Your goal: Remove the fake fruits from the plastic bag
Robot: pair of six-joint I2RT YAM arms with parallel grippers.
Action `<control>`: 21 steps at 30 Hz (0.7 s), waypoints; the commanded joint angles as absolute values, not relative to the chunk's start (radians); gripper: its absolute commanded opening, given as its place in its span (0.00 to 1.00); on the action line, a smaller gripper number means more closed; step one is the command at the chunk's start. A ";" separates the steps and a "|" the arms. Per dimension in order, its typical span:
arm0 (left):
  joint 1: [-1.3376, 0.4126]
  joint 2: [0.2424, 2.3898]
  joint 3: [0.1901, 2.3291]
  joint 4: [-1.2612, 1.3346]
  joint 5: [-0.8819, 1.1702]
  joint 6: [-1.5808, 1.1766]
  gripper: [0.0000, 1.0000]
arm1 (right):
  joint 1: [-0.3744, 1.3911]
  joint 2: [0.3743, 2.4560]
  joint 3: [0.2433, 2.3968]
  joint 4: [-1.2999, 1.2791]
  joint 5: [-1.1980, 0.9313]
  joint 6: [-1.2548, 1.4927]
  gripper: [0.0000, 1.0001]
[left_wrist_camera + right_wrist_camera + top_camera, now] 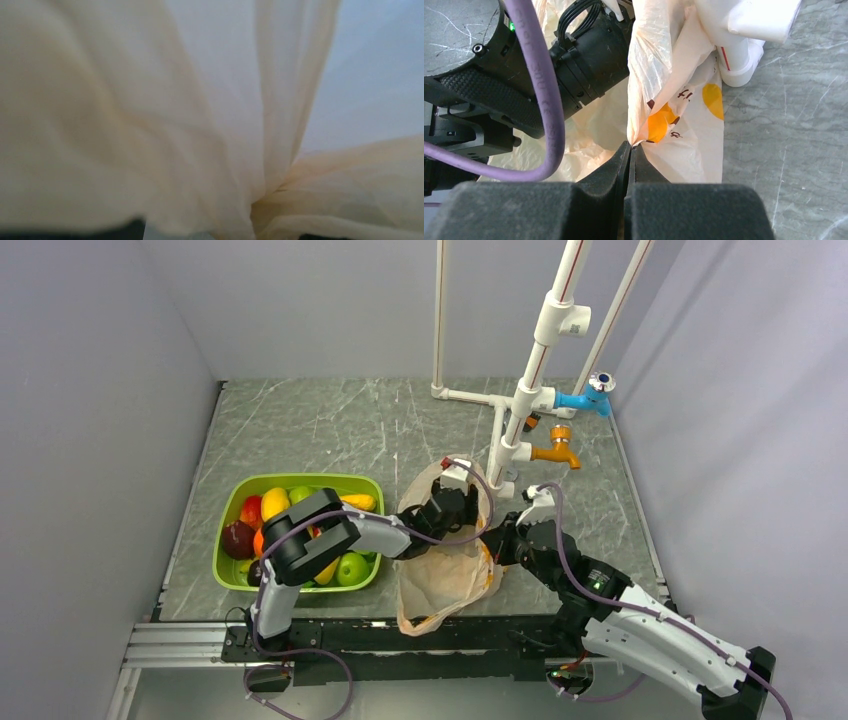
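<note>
The plastic bag (445,585) lies on the table in front of the arms, its mouth held up. My left gripper (462,502) is pushed into that mouth. Its wrist view is filled by pale bag film (150,100), which hides the fingers. My right gripper (630,146) is shut on a fold of the bag's edge (659,100); from above, the right gripper (495,540) sits at the bag's right side. No fake fruits show inside the bag; its inside can be seen from above.
A green tub (300,480) left of the bag holds several plastic fruits. A white pipe frame (520,410) with an orange tap (558,452) and a blue fitting (585,398) stands just behind the bag. The pipe foot (739,70) touches the bag.
</note>
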State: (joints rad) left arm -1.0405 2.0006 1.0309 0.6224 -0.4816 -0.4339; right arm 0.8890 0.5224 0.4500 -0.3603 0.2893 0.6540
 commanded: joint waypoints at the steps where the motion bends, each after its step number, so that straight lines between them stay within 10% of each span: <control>1: -1.019 2.001 1.056 0.664 -0.443 -0.442 0.51 | 0.891 0.504 0.471 -0.377 0.284 0.647 0.00; 21: -1.019 1.586 0.811 0.306 -0.040 -0.615 0.17 | 0.891 0.550 0.482 -0.343 0.394 0.601 0.00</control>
State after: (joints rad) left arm -1.0199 1.6909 0.8722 0.3954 -0.2153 -0.5453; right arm 0.8886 0.5404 0.4500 -0.3630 0.3271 0.6281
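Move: The left hand is inside the bag with its fingers already closed around something bulky, bag plastic caught with it. The green basket's middle lies about 34 cm to its left and 6 cm nearer the base, at roughly its height; the open middle of the bag is some 10 cm back and 6 cm left of the hand, the white pipe's foot about 4 cm right. From the right hand, the basket lies roughly 35 cm left, 6 cm ahead and 9 cm lower. Backward out of the deep end of the bag, after a brief pause to tighten its grip, the left hand pulls about 6 cm towards the base, rising some 3.5 cm and easing left towards the basket. Its wrist tips down and swings clockwise, roughly 10 degrees each, while the fingers keep their width around the load and gathered plastic. The right hand stays put, still pinching the bag's edge shut between its fingertips. ##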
